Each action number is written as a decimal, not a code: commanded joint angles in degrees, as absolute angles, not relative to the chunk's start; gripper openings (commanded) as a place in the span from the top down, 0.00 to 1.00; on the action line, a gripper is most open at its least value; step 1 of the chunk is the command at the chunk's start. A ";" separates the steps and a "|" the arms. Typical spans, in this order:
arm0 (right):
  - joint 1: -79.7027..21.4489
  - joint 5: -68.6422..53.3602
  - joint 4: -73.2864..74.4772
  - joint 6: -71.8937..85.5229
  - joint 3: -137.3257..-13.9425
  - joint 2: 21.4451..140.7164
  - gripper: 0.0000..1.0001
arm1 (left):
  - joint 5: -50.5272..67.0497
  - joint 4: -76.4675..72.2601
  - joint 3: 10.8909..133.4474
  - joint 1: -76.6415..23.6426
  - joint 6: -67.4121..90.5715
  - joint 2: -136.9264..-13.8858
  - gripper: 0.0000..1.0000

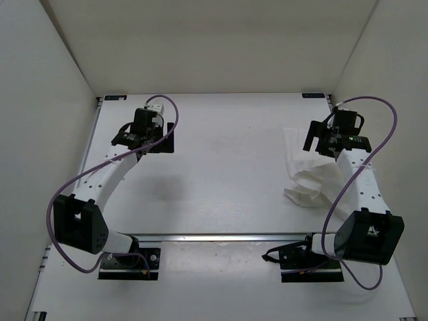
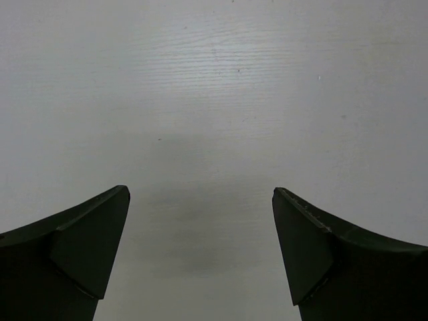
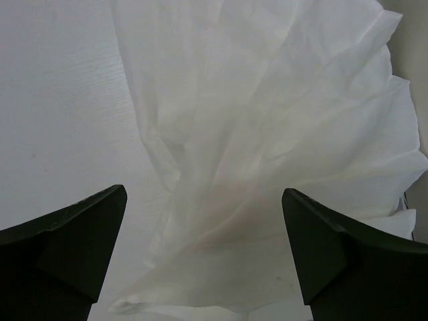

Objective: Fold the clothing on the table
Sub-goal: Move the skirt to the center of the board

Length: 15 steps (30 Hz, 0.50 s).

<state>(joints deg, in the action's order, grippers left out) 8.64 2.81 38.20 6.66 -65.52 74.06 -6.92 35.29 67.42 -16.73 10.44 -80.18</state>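
Observation:
The clothing [image 1: 309, 175] is a thin white pleated garment, crumpled on the right side of the white table [image 1: 227, 160]. My right gripper [image 1: 322, 142] hovers over its far part, open, with nothing between the fingers. In the right wrist view the pleated clothing [image 3: 267, 134] fans out below the open right gripper [image 3: 204, 194], and the bare table [image 3: 60, 114] shows at the left. My left gripper [image 1: 142, 134] stands open over the far left of the table. The left wrist view holds only bare table [image 2: 214, 100] beneath the open left gripper [image 2: 200, 194].
White walls [image 1: 47, 100] enclose the table on the left, back and right. A silver rail [image 1: 214, 237] runs along the near edge by the arm bases. Purple cables [image 1: 67, 194] loop from both arms.

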 commanded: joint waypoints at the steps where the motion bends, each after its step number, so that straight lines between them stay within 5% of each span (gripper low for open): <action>1: 7.21 4.22 39.89 5.62 -66.09 72.51 0.00 | -7.13 37.79 69.52 -17.58 8.79 -81.12 0.01; 15: 1.85 8.61 45.35 7.38 -63.28 75.67 0.01 | -5.62 47.36 67.33 -18.02 10.72 -86.92 0.01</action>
<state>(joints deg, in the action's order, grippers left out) 3.42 6.68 45.06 7.07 -63.83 74.61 -5.21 43.55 68.55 -18.33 10.09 -87.13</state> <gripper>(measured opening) 0.994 0.986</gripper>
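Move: The skirt lies rumpled on the table under my right hand, its middle some 6 cm ahead, 6 cm to the right and about 17 cm below. Its near left corner is roughly 9 cm to that hand's left and 2 cm back; the metal rail runs about 23 cm behind that hand. From my left hand, over bare table, the skirt's middle is around 60 cm to the right, 5 cm ahead and 16 cm below. Fingers wide open and touching nothing, I draw my right hand back and down over the skirt, edging left towards its near left corner, some 4–5 cm in all, while the fingers tip more steeply down. My left hand sinks about 5 cm towards the bare table and eases back, its open fingers tipping roughly 15 degrees further down. ##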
